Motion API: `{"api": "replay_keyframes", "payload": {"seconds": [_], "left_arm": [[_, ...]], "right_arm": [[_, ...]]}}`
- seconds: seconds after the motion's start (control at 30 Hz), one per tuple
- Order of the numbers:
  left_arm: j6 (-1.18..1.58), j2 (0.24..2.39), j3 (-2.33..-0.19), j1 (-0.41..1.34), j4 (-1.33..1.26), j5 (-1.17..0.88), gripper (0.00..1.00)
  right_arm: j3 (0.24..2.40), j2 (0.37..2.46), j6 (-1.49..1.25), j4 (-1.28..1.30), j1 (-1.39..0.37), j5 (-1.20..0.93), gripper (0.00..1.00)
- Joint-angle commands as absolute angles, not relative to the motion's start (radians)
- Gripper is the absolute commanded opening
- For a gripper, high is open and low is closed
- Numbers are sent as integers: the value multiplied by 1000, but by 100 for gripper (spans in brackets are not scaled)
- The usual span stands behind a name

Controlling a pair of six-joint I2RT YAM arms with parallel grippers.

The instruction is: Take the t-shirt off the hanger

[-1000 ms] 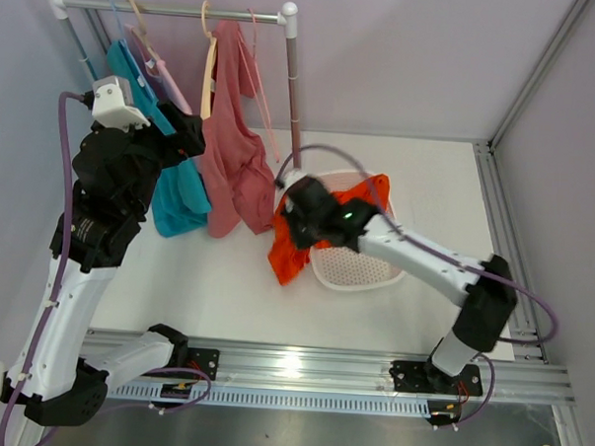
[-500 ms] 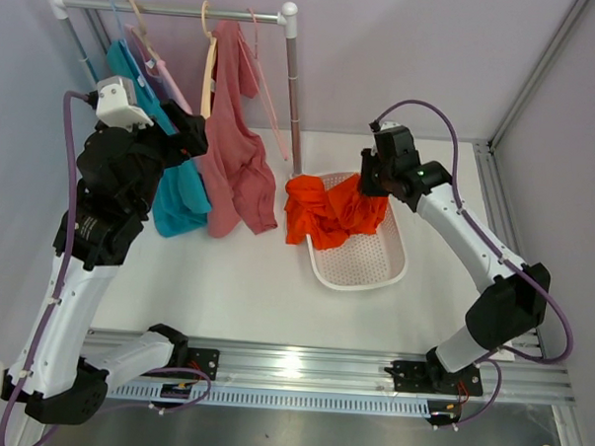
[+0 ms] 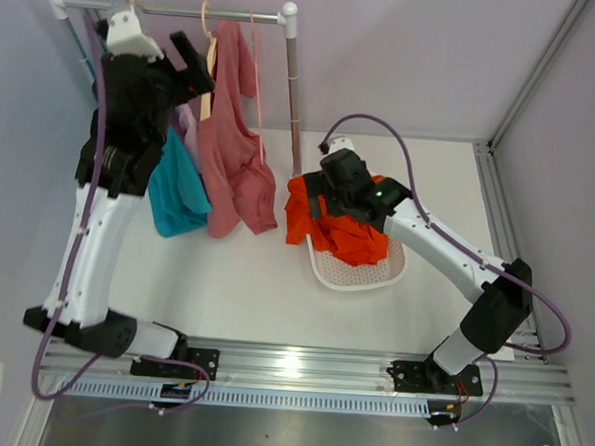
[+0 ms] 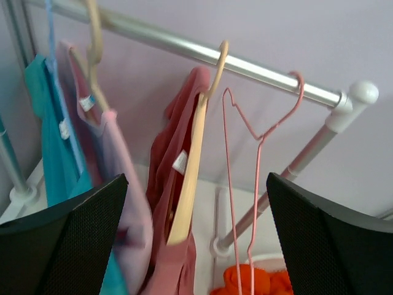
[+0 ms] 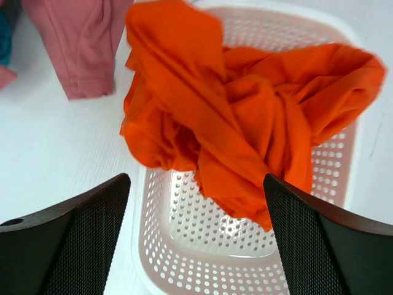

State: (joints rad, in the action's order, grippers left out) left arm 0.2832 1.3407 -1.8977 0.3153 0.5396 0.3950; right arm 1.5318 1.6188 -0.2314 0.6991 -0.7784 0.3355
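Note:
A dusty-rose t-shirt hangs on a wooden hanger on the rail. My left gripper is open and empty, raised just left of that hanger. In the left wrist view the wooden hanger, the rose t-shirt and an empty pink wire hanger show ahead between my fingers, untouched. My right gripper is open and empty above an orange t-shirt heaped in the white basket. The right wrist view shows the orange t-shirt draped over the basket.
A teal shirt and a pale pink garment hang left of the rose one. The rack's right post stands behind the basket. The orange t-shirt spills over the basket's left rim. Grey walls close in at the back and sides.
My left gripper has risen from beside the teal shirt up to rail height. My right arm has swung from the basket's far edge to over the orange t-shirt, which now lies more across the basket.

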Motion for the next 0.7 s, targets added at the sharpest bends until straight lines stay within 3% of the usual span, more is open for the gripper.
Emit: {"api": "replay_keyframes", "payload": {"seconds": [0.0, 0.17, 0.37, 0.6, 0.67], "left_arm": [[186, 1491, -2111, 290, 552, 335, 99], [158, 1701, -2399, 267, 600, 305, 99], [173, 1770, -2364, 227, 523, 282, 93], [155, 1816, -2352, 218, 486, 284, 76], [147, 1838, -2358, 216, 471, 281, 76]], "right_arm": [[1537, 1522, -239, 624, -747, 347, 94], [1505, 1445, -244, 643, -729, 330, 95], [1463, 1333, -236, 646, -690, 296, 97], [1467, 1301, -221, 661, -638, 264, 99], [1465, 1301, -221, 661, -632, 255, 99]]}}
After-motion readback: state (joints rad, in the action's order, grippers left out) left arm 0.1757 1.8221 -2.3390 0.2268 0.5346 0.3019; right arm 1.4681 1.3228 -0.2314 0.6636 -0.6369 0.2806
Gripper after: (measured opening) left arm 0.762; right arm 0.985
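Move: The wooden hanger carrying the dusty-pink t-shirt has its neck straight ahead of the left gripper, about 17 cm out and 2 cm lower. On the same rail the empty pink wire hanger's hook is some 12 cm to the right of that neck, and the hook of the light-pink shirt's hanger about 16 cm to its left. From the right gripper the neck is roughly 20 cm ahead, 27 cm left and 28 cm higher. Bring the left gripper forward about 13 cm to the wooden hanger, arching up over the first third, then sinking to just below its starting height. Start closing the fingers on the way in, stopping about a quarter shut on either side of the hanger. Meanwhile lift the empty right gripper some 9 cm off the orange t-shirt, drawing it about 7 cm right and opening it the last little bit. ##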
